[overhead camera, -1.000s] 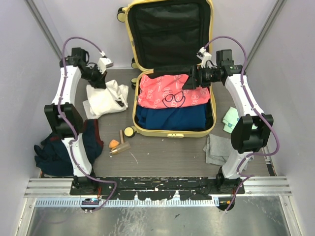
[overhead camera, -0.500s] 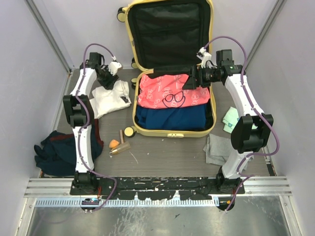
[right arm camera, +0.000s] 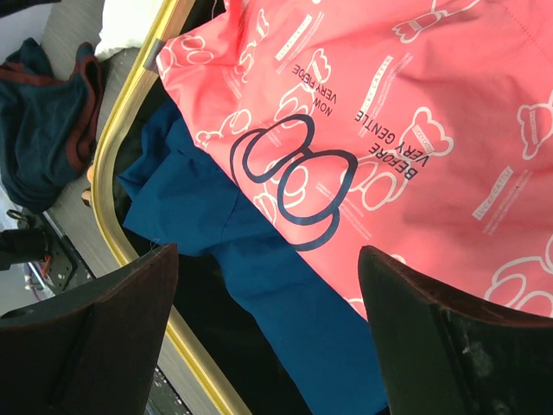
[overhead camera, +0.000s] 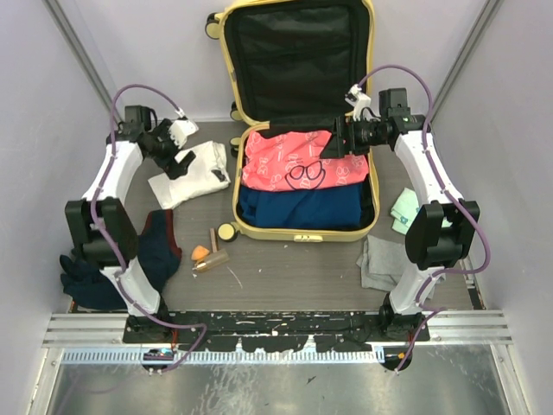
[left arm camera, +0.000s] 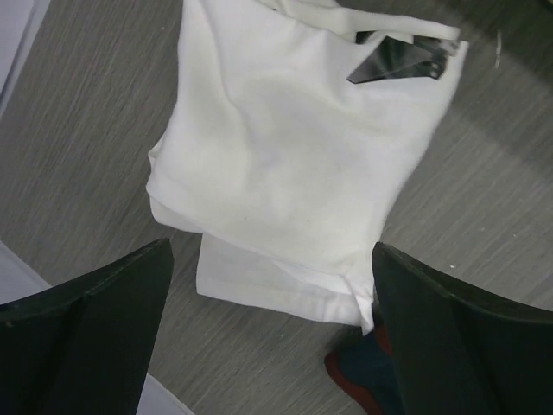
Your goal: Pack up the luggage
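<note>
The luggage [overhead camera: 298, 235], a pale-yellow suitcase, lies open with its black-lined lid up at the back. Its base holds a pink printed shirt [overhead camera: 298, 160] [right arm camera: 389, 112] over a blue garment [overhead camera: 298, 206] [right arm camera: 285, 294]. A folded white garment [overhead camera: 192, 173] [left arm camera: 294, 147] lies on the table left of the case. My left gripper [overhead camera: 179, 158] [left arm camera: 272, 337] hovers over its left edge, open and empty. My right gripper [overhead camera: 333, 143] [right arm camera: 268, 337] hangs open above the pink shirt at the case's right side, holding nothing.
A dark navy and red garment [overhead camera: 112, 259] [left arm camera: 363, 380] is heaped at the left front. A grey cloth [overhead camera: 380, 259] and a green packet [overhead camera: 404, 210] lie right of the case. Small items sit by its front corner: a round disc [overhead camera: 226, 232], an orange piece [overhead camera: 200, 252].
My left gripper went from shut to open and let go of the white garment, which now lies flatter on the table. The left arm swung out and back. The right arm stayed still.
</note>
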You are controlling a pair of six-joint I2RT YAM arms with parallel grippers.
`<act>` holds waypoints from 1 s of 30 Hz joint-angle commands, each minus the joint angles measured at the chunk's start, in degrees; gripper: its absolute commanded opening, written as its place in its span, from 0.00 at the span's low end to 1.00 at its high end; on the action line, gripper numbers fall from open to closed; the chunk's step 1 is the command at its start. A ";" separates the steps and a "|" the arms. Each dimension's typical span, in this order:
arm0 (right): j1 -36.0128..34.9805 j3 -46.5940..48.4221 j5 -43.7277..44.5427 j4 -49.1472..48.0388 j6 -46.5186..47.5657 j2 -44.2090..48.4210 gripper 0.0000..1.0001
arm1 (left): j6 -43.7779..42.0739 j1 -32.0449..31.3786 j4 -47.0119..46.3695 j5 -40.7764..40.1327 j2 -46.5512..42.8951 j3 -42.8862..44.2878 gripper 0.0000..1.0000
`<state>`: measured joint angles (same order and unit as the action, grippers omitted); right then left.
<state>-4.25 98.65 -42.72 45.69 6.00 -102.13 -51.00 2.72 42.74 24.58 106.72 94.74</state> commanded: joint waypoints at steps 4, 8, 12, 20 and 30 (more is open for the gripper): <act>0.30 0.33 -1.31 -1.34 -0.80 2.57 0.89 | -9.55 -3.34 -17.20 2.76 -8.92 -17.34 0.98; 0.30 0.89 -1.07 -1.20 -0.71 2.46 0.89 | -11.16 -5.41 -23.93 -0.21 -7.70 -21.75 0.98; 0.30 1.11 -0.77 -0.58 0.21 2.38 0.89 | -11.93 -7.38 -29.16 -3.09 -5.36 -23.86 1.00; 1.61 1.69 0.27 1.13 1.52 1.94 0.89 | -17.46 -11.19 -40.23 -8.81 -0.50 -30.88 0.99; 3.45 1.80 0.49 1.33 1.12 1.66 0.89 | -8.81 -10.08 -30.77 -11.98 11.33 -15.33 0.55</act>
<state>-1.34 98.45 -42.15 47.42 6.72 -102.13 -63.88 -8.60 4.19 13.21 113.84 72.77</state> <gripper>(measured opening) 0.890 0.675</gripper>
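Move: The white shirt's middle lies about 4 cm ahead of the left hand, some 2 cm to its right and 12 cm below. The open suitcase has its middle roughly 34 cm to that hand's right and 4 cm back, while the navy garment's middle is some 26 cm back and 12 cm to the left. From the right hand, the shirt is about 40 cm to the left, 9 cm ahead and 20 cm below. Down and to the right, first easing slightly back, the open left hand sinks about 11 cm to the shirt's printed right part. Low down it reverses and pushes forward, the wrist turning clockwise with its left side rising, and the fingers start closing around bunched cloth. Late on, the open right hand drifts about 2 cm right. ##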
